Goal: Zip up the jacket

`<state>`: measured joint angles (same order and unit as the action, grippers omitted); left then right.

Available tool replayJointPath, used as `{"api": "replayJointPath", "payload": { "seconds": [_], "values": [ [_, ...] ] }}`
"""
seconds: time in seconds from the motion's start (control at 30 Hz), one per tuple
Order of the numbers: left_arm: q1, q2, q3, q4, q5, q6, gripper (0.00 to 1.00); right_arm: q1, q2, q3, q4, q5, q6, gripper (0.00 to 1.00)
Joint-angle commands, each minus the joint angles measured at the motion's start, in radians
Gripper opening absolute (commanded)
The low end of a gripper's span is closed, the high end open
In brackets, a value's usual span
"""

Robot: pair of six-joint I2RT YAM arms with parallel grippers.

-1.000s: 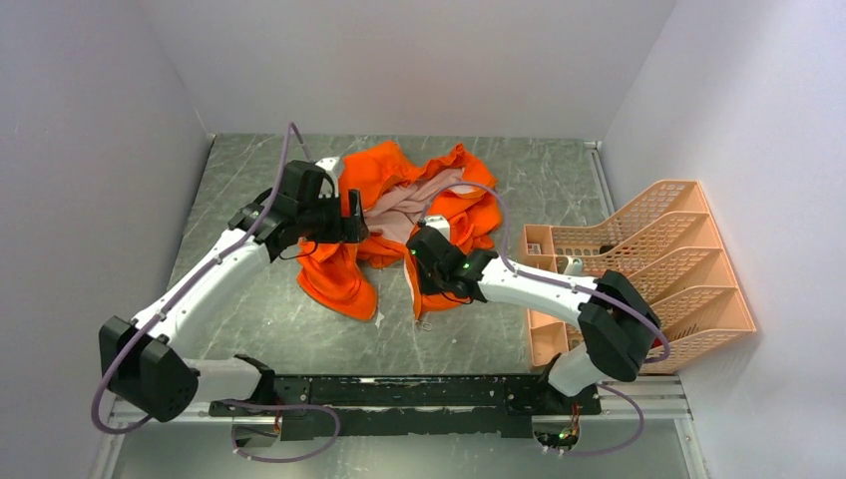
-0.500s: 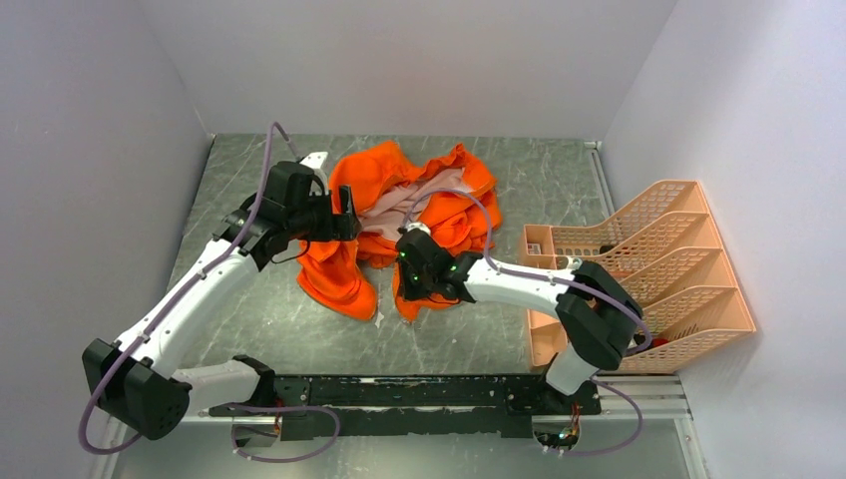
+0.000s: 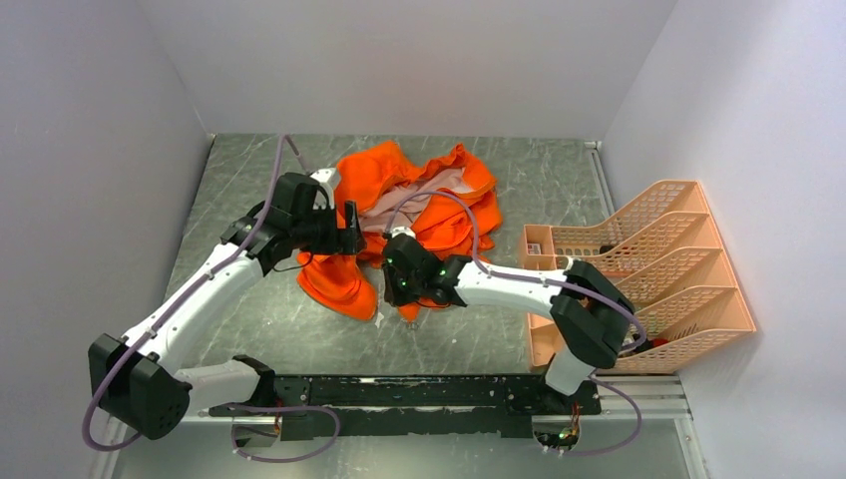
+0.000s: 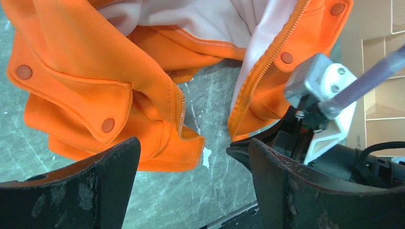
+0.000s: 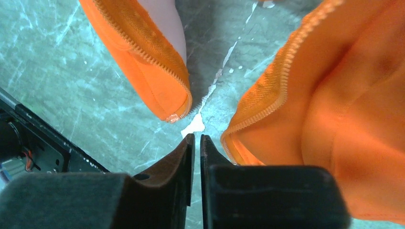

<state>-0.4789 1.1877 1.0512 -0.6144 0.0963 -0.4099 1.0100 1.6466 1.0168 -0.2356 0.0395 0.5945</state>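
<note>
The orange jacket lies crumpled and unzipped at mid-table, its pale pink lining showing. In the left wrist view its two front edges hang apart, each with a light zipper strip. My left gripper hovers at the jacket's left side, open, with bare table between its fingers. My right gripper is shut and empty. It points at the gap between the two lower hem corners, the left corner and the right corner, touching neither.
A peach basket rack stands against the right wall. A small white scrap lies on the marbled table just beyond my right fingertips. The black mounting rail runs along the near edge. Walls close in on three sides.
My right gripper has moved left along the jacket's lower hem, and the right front flap has shifted left with it. The left gripper has shifted only slightly and stayed open.
</note>
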Motion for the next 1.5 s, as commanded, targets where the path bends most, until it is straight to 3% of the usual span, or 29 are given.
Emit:
{"api": "replayJointPath", "payload": {
  "seconds": [0.0,0.17,0.5,1.03,1.37,1.47],
  "values": [
    [-0.006,0.003,-0.019,0.051,0.075,-0.015,0.88,0.005,-0.099,-0.036,-0.013,0.097,-0.008,0.17],
    [-0.024,0.031,-0.051,0.093,0.158,-0.015,0.87,0.005,-0.198,-0.121,-0.039,0.165,-0.028,0.29],
    [-0.110,0.087,-0.142,0.188,0.283,-0.088,0.85,0.003,-0.405,-0.336,0.067,0.173,-0.090,0.33],
    [-0.168,0.283,-0.284,0.480,0.363,-0.258,0.80,0.001,-0.579,-0.452,0.135,0.171,-0.087,0.38],
    [-0.168,0.412,-0.297,0.607,0.421,-0.307,0.67,0.000,-0.605,-0.486,0.166,0.127,-0.107,0.39],
    [-0.168,0.446,-0.297,0.650,0.435,-0.308,0.56,0.000,-0.613,-0.494,0.169,0.117,-0.111,0.40]
  ]
}}
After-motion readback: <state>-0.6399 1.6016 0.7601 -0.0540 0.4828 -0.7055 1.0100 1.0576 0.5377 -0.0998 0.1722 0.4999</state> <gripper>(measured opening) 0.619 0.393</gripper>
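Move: The zip edge of the jacket's right front panel, just above its bottom corner, lies from the left hand about 7 cm back, 12 cm right and 16 cm below. The zip pull on that corner is some 11 cm back, 13 cm right and 17 cm below; the left panel's zip corner is 8 cm back, 5 cm right and as low. From the right hand, the pull lies about 4 cm back, 4 cm right and 5 cm below. The left fingers come to straddle the right panel's zip edge, with no grip on it yet: the left hand goes down about 14 cm, right 11 cm and back 6 cm, tipping its fingers some 25 degrees more downward and starting to close from wide open. The right hand clears the way, first rising, then travelling mostly right, some 9 cm, and slightly back; its tips lift and its nearly shut fingers part to under half open, then it hovers near the pull. ##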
